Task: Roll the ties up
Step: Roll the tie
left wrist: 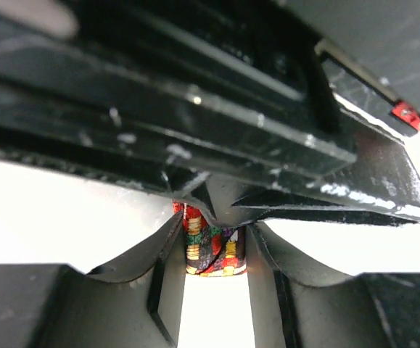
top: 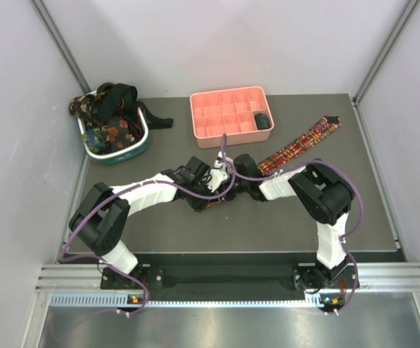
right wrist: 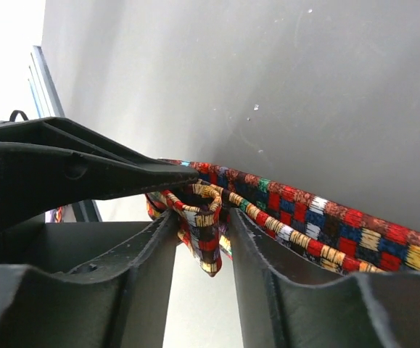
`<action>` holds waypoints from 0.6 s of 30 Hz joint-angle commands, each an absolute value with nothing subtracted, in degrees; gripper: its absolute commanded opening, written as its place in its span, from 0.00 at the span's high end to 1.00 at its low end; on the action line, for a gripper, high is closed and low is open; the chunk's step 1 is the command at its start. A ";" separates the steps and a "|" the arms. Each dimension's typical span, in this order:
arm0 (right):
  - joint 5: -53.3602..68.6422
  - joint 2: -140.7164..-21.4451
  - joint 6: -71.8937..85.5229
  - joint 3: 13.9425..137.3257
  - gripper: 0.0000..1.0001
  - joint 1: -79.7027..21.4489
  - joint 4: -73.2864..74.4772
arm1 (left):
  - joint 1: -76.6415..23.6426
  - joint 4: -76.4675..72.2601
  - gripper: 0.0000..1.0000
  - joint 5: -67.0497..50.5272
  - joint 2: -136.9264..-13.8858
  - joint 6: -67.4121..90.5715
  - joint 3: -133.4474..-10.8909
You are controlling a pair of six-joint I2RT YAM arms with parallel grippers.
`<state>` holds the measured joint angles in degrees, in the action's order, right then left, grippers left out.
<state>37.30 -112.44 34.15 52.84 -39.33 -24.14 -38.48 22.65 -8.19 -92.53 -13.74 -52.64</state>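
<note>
The red-yellow-dark plaid tie lies slantwise on the dark mat, its far end at the back right. Its near end is rolled up at mid-table, where both grippers meet. My left gripper is shut on that roll. In the left wrist view the plaid roll fills the gap between the fingers. My right gripper faces it. In the right wrist view a loose fold of the tie hangs between the parted fingers, and the flat length runs off right. More ties are heaped in the basket.
The teal-and-white oval basket stands at the back left. A pink compartment tray is at the back centre with a black roll in one cell. Grey walls close in both sides. The right gripper's black body fills the top of the left wrist view.
</note>
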 commanded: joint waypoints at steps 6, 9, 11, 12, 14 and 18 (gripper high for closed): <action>36.04 -107.40 33.22 53.08 0.64 -38.32 -21.28 | -38.23 25.31 0.60 -5.80 -94.04 -14.42 -52.73; 36.04 -108.10 33.57 53.35 0.82 -38.76 -21.09 | -38.23 25.58 0.58 -6.06 -93.25 -14.24 -52.74; 35.95 -109.15 33.84 53.52 0.85 -39.28 -21.62 | -38.32 25.23 0.52 -6.50 -92.55 -14.15 -52.65; 36.03 -109.51 34.27 53.61 0.87 -39.90 -21.80 | -38.32 25.05 0.48 -6.76 -92.29 -13.98 -52.56; 36.12 -110.48 34.80 53.79 0.88 -40.43 -22.41 | -38.32 24.43 0.39 -7.38 -91.58 -14.06 -52.38; 36.30 -111.27 35.51 54.14 0.89 -41.39 -23.47 | -38.32 22.77 0.36 -8.09 -91.14 -14.76 -52.29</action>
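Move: The rolled end of the tie sits in both grippers: at the left hand's point, about 1 cm below it, and between the right hand's parted tips, about 1 cm to its left and 1 cm below. From the right hand, the flat tie's middle is roughly 13 cm ahead and 20 cm right; the pink box is about 27 cm ahead and 7 cm right. The right fingers pinch shut on the roll, easing back about 1 cm, while the left fingers release it. ##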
